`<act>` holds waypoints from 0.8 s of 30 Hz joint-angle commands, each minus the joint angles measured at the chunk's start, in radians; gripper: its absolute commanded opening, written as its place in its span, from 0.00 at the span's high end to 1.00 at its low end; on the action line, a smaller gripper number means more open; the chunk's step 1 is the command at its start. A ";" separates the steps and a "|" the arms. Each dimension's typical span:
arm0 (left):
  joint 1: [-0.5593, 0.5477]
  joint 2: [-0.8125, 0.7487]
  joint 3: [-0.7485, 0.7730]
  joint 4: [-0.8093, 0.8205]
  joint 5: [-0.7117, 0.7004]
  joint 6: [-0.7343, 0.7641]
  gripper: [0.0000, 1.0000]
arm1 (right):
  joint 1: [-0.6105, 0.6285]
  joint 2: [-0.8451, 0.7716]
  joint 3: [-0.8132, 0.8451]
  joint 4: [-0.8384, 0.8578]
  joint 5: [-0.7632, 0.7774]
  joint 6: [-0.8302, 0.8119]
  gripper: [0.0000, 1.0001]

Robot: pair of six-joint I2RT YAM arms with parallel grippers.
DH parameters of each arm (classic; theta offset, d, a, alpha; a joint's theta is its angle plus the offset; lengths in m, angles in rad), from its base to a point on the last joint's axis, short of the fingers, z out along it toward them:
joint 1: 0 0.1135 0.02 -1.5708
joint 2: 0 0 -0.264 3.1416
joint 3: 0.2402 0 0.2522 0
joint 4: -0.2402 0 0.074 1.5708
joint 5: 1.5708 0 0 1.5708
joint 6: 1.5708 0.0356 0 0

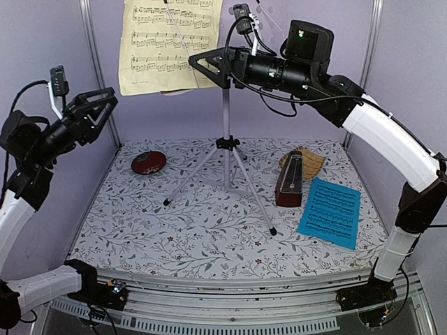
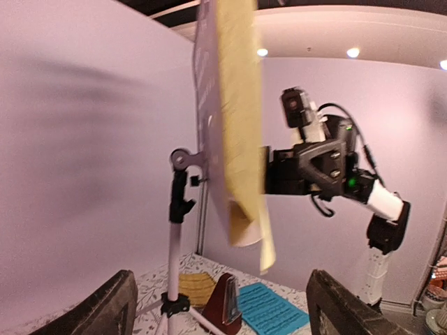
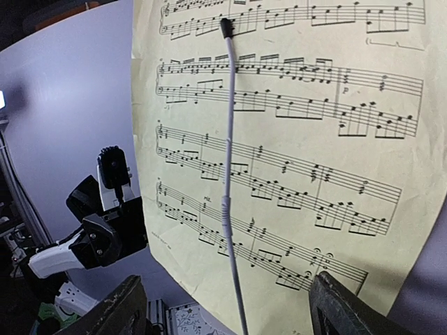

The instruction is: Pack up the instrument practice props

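Observation:
The silver tripod music stand (image 1: 225, 143) stands mid-table. A cream music sheet (image 1: 164, 49) rests on its desk at the top. My right gripper (image 1: 204, 66) is open, raised at the sheet's lower right corner. In the right wrist view the cream sheet (image 3: 300, 139) and the stand's thin white retaining wire (image 3: 229, 181) face the open right gripper (image 3: 227, 317); nothing is clamped. My left gripper (image 1: 94, 112) is open, held high at the left, apart from the stand. The dark brown metronome (image 1: 289, 181) and a blue music sheet (image 1: 330, 211) sit on the table at the right.
A dark red disc (image 1: 148, 162) lies left of the tripod legs, and a tan fan-shaped object (image 1: 311, 159) lies behind the metronome. Purple walls close in the back and sides. The left wrist view shows the sheet (image 2: 241, 125) edge-on with the right arm (image 2: 321, 167) behind it.

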 commanded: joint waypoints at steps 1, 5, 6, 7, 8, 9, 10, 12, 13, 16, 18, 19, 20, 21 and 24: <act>0.001 0.037 0.046 -0.025 0.150 -0.097 0.16 | 0.006 0.066 0.123 0.034 -0.102 0.023 0.21; -0.018 0.084 0.110 -0.003 0.159 -0.113 0.17 | 0.007 0.115 0.194 0.061 -0.154 0.048 0.26; -0.032 0.096 0.128 -0.008 0.152 -0.106 0.17 | 0.007 0.119 0.196 0.077 -0.156 0.052 0.27; -0.046 0.112 0.150 -0.018 0.144 -0.097 0.17 | 0.007 0.125 0.198 0.091 -0.153 0.055 0.29; -0.060 0.127 0.168 -0.031 0.136 -0.086 0.17 | 0.006 0.132 0.201 0.104 -0.150 0.058 0.31; -0.079 0.147 0.189 -0.044 0.126 -0.072 0.17 | 0.008 0.139 0.207 0.116 -0.148 0.060 0.33; -0.095 0.166 0.211 -0.064 0.112 -0.055 0.18 | 0.007 0.151 0.219 0.123 -0.151 0.067 0.36; -0.121 0.196 0.252 -0.112 0.081 -0.021 0.22 | 0.007 0.182 0.249 0.139 -0.169 0.083 0.38; -0.129 0.205 0.264 -0.124 0.066 -0.005 0.25 | 0.007 0.196 0.264 0.149 -0.180 0.094 0.40; -0.137 0.219 0.281 -0.131 0.033 0.014 0.36 | 0.006 0.225 0.287 0.187 -0.202 0.120 0.45; -0.137 0.223 0.289 -0.131 0.014 0.021 0.47 | 0.008 0.233 0.287 0.216 -0.209 0.135 0.48; -0.138 0.225 0.293 -0.131 0.005 0.023 0.52 | 0.007 0.235 0.288 0.230 -0.211 0.139 0.49; -0.138 0.227 0.296 -0.131 -0.002 0.025 0.58 | 0.007 0.237 0.288 0.243 -0.213 0.144 0.51; -0.138 0.231 0.300 -0.132 -0.005 0.028 0.64 | 0.006 0.238 0.288 0.256 -0.214 0.148 0.53; -0.137 0.238 0.310 -0.134 -0.011 0.032 0.77 | 0.008 0.249 0.295 0.292 -0.217 0.164 0.60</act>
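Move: The yellow music sheet's lower left edge is the left hand's mark, about 4 cm to that hand's right, 2 cm ahead and 3 cm higher. The page-holder rod lying across the sheet is some 18 cm to the left hand's right, 4 cm ahead and 6 cm up. From the right hand, the rod is about 4 cm to the left, 1 cm ahead and 2 cm higher, with that sheet edge roughly 18 cm left, 1 cm back and 1 cm lower. The yellow sheet's lower left edge comes between the left fingers as that hand dips back and up slightly, then slides about 5 cm right and forward again, swinging clockwise and closing most of the way late on. At the page-holder rod, the right hand eases some 4 cm left and 3 cm up, turning counter-clockwise with its left side rising, while its fingers close about halfway around the rod without a visible pinch. ##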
